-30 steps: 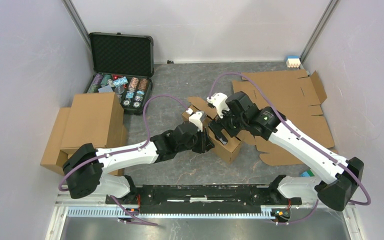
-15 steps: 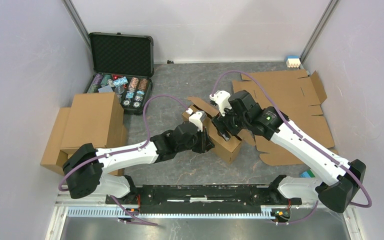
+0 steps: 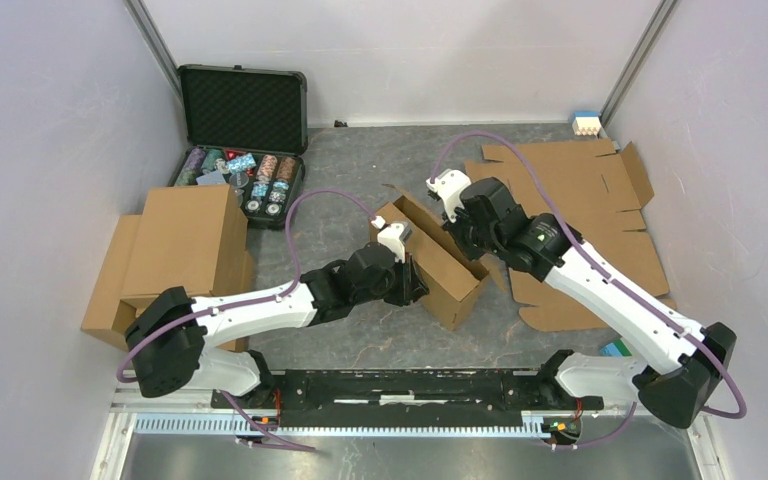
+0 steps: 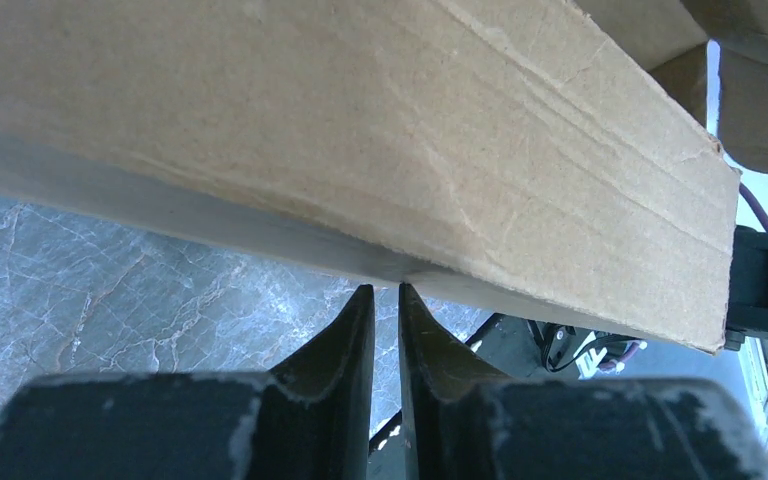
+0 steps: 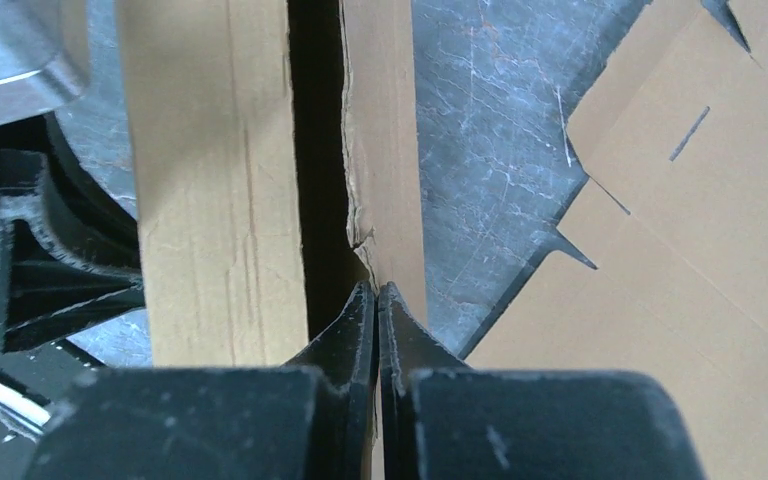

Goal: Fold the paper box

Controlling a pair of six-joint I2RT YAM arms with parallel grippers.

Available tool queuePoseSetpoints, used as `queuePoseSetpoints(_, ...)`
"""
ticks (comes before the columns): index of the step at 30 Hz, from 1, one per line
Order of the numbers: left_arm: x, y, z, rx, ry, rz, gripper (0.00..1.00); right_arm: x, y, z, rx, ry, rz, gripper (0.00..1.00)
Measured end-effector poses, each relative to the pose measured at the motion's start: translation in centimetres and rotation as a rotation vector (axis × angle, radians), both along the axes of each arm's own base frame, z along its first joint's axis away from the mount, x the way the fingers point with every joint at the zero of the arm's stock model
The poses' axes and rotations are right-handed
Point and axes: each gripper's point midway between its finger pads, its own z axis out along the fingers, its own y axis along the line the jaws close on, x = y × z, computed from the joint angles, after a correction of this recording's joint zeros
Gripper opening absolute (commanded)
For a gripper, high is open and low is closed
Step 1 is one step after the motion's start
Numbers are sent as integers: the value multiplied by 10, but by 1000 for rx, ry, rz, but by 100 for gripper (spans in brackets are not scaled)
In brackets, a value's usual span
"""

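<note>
The paper box (image 3: 450,275) is a brown cardboard tray lying diagonally at mid-table, open on top. My left gripper (image 3: 418,283) is at its near-left long wall. In the left wrist view that wall (image 4: 360,120) fills the top, and the gripper (image 4: 380,292) rests against its lower edge with only a narrow slit between the fingers. My right gripper (image 3: 463,238) reaches in from the far right. The right wrist view shows it (image 5: 377,290) shut on the thin upright wall (image 5: 385,150), with the opposite wall (image 5: 220,200) to the left.
An open black case of poker chips (image 3: 243,150) stands at the back left. Finished cardboard boxes (image 3: 185,245) are stacked at the left wall. Flat cardboard blanks (image 3: 580,200) cover the right side, under the right arm. A small white block (image 3: 586,124) sits in the back right corner.
My right gripper went from wide open to shut on the box's far wall and moved back and right. The box now shows its open inside. The left arm stayed put.
</note>
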Motion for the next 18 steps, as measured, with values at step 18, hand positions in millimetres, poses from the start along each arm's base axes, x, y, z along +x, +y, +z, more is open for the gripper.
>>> queuePoseSetpoints(18,0,2,-2,9,0,7,21,-38,46,15,229,135,218,5)
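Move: The right hand already has the torn edge of the box's lid flap pinched; the box's top panel, towards which it draws the flap, has its middle about 8 cm left, 2 cm back and 3 cm lower. The left gripper stands roughly 9 cm left, 9 cm back and 9 cm below; the flat cardboard lies some 27 cm right, 3 cm forward and 20 cm down. From the left hand, the top panel is about 8 cm forward, 1 cm right and 4 cm up. Keeping its pinch on the flap's edge, the right hand pulls it left and back over the box's top panel, about 6 cm in all and rising a little, while the wrist turns some 20 degrees, partly counter-clockwise. The left hand stays put, its nearly closed fingertips against the near side of the box as a backstop. ##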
